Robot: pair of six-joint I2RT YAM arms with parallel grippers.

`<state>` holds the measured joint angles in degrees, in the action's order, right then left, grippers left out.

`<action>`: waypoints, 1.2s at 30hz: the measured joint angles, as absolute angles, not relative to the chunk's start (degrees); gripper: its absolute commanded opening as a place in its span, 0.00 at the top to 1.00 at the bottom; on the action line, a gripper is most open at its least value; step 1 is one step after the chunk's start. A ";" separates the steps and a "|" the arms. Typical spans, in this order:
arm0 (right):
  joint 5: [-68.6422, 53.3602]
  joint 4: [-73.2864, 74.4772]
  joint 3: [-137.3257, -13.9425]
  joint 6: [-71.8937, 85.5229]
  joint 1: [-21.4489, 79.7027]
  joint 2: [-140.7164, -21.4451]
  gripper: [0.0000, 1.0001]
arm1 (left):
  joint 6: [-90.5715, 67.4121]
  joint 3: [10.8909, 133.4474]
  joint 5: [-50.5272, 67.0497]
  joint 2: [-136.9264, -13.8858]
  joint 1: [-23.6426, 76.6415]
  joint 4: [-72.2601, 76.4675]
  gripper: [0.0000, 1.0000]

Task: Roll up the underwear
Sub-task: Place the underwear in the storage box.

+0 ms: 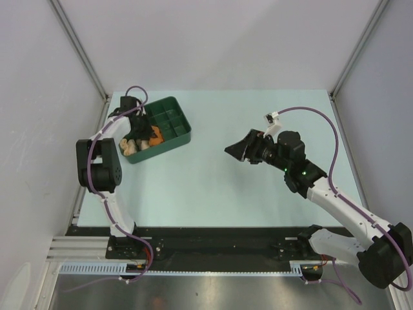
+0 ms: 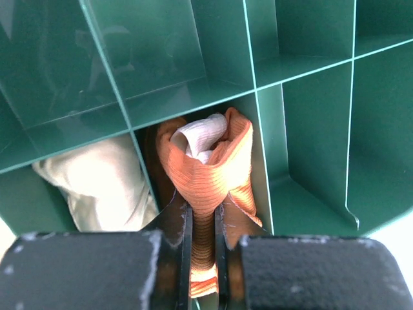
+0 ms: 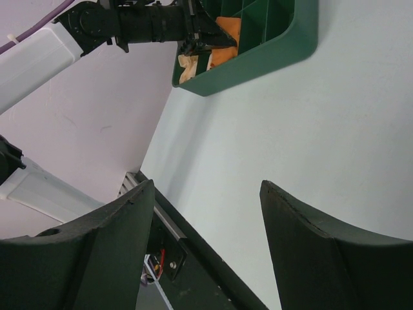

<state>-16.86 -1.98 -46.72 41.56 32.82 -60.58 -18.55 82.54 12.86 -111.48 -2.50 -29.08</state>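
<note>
The rust-orange underwear (image 2: 216,171) stands rolled in a compartment of the dark green tray (image 2: 310,116), with cream edging at its top. My left gripper (image 2: 202,236) is shut on its lower end. A pale peach piece of underwear (image 2: 103,184) lies bunched in the compartment to its left. From above, the left gripper (image 1: 143,128) reaches into the tray (image 1: 177,116) beside the orange roll (image 1: 156,134) and the pale cloth (image 1: 131,147). My right gripper (image 1: 235,152) hangs open and holds nothing over the table's middle; its wrist view shows its jaws (image 3: 206,187) wide apart.
The tray (image 3: 258,64) sits at the table's back left, with several bare compartments (image 2: 148,51). White walls and slanted frame posts (image 1: 77,45) enclose the table. A black rail (image 1: 213,248) runs along the near edge by the arm bases.
</note>
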 measured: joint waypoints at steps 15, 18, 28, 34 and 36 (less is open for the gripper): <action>-15.77 -1.96 -46.24 41.54 33.17 -60.40 0.29 | -19.51 88.20 10.02 -117.56 0.03 -32.01 1.00; -15.62 -1.93 -46.19 41.52 33.17 -60.40 0.29 | -20.03 88.36 9.15 -117.75 0.21 -32.21 1.00; -14.79 -1.10 -46.17 41.10 33.19 -59.77 0.29 | -21.98 89.27 6.31 -115.94 0.84 -34.22 0.29; -14.02 -0.58 -46.17 40.47 33.19 -59.05 0.29 | -21.89 93.25 5.76 -114.10 0.80 -36.38 0.25; -13.87 -0.51 -46.17 40.40 33.19 -58.78 0.29 | -21.85 93.32 5.78 -114.02 0.78 -37.10 0.25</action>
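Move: The left hand still pinches the orange underwear roll by its narrow upper part; the roll's middle is about 1 cm to the right and 3 cm below, inside its compartment in the box's near row. The nearer cream roll lies some 4 cm left and 2 cm back, the second cream roll roughly 10 cm left and 5 cm back; the empty compartment is about 7 cm right and 1 cm ahead. From the idle right hand the orange roll is around 31 cm left, 19 cm ahead and 23 cm lower. Keeping its pinch on the orange roll, the left hand lowers it about 2 cm deeper into the compartment, easing a little forward and right, and pauses there. Then the fingers spread wide and let go, while the hand rises some 5 cm away from the roll, drifting slightly forward. ##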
